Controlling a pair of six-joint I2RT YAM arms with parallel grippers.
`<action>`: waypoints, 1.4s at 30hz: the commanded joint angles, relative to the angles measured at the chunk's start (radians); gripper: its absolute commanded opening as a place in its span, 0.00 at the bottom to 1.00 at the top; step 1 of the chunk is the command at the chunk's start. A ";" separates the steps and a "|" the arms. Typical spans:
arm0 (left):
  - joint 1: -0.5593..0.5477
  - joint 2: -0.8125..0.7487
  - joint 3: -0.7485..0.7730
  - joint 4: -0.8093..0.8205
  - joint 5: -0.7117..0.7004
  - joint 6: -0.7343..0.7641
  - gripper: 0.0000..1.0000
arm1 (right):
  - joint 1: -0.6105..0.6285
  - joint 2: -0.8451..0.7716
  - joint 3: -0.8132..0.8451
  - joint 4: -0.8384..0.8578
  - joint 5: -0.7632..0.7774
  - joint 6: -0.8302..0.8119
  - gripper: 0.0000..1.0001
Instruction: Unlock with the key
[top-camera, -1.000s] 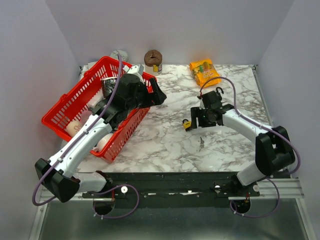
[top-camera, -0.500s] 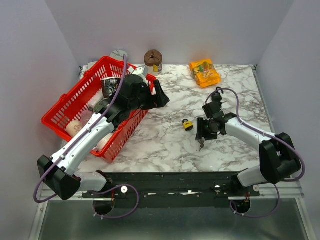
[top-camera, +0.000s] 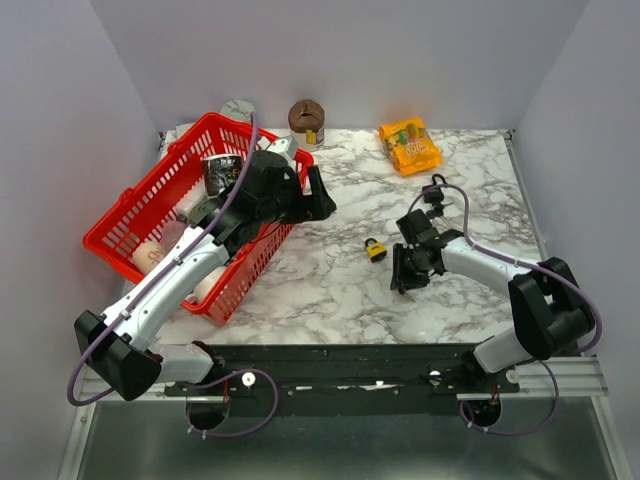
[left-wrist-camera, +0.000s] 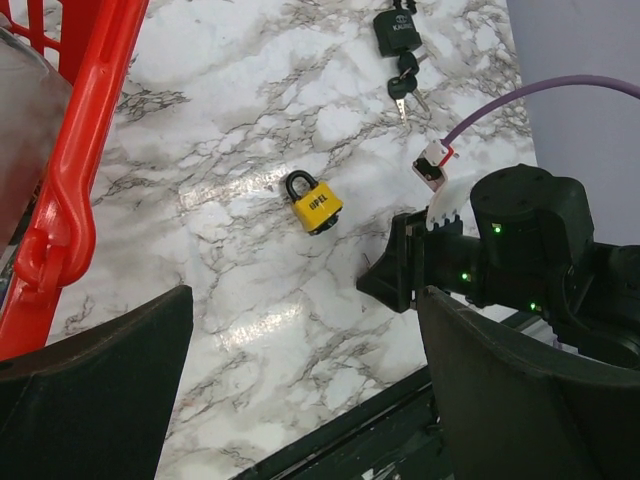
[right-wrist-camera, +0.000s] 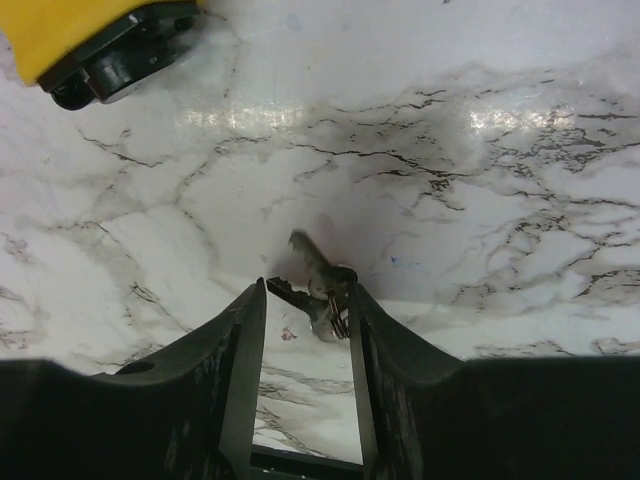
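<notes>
A small yellow padlock (top-camera: 375, 249) (left-wrist-camera: 316, 204) with a black shackle lies on the marble table; its corner shows at the top left of the right wrist view (right-wrist-camera: 100, 40). Just right of it my right gripper (top-camera: 402, 280) (right-wrist-camera: 307, 295) is down on the table, jaws partly closed around a little bunch of keys (right-wrist-camera: 325, 285) that lies flat between the fingertips. The arm hides the keys from above. My left gripper (top-camera: 315, 195) (left-wrist-camera: 305, 295) hangs wide open and holds nothing, over the basket's right edge, left of the padlock.
A red basket (top-camera: 130, 215) of groceries stands at the left. A black padlock with its own keys (left-wrist-camera: 395, 35) lies farther right. At the back are a yellow snack bag (top-camera: 410, 145) and a brown object (top-camera: 307, 117).
My right gripper has moved from beside the padlock down and toward me onto the keys, and its jaws have narrowed around them. The left arm has shifted slightly.
</notes>
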 joint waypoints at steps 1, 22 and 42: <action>-0.007 -0.018 0.005 -0.029 0.021 0.034 0.99 | 0.013 0.017 -0.024 -0.022 0.069 0.048 0.44; -0.006 -0.053 -0.039 0.029 0.055 0.028 0.99 | 0.014 -0.063 -0.021 0.045 0.023 -0.024 0.01; -0.119 0.234 0.129 0.087 0.150 -0.031 0.97 | 0.013 -0.378 -0.099 0.163 -0.072 -0.195 0.01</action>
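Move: The small silver keys lie flat on the table right between the right hand's half-open fingertips, only 1 or 2 cm below. From that hand the yellow padlock is about 7 cm ahead and 5 cm left, and the black padlock about 19 cm ahead and 6 cm right, its keys some 5 cm nearer. The empty left hand has the yellow padlock about 2 cm ahead, 12 cm right and 27 cm below; the silver keys are roughly 5 cm back and 17 cm right of it. The silver keys get pinched between the right fingertips, which close right up while the hand barely shifts at table height, then carries them straight up about 4 cm, the fingers tilting outward some 15 degrees. Late on, the open left hand swings about 6 cm right and 3 cm down towards the yellow padlock. ##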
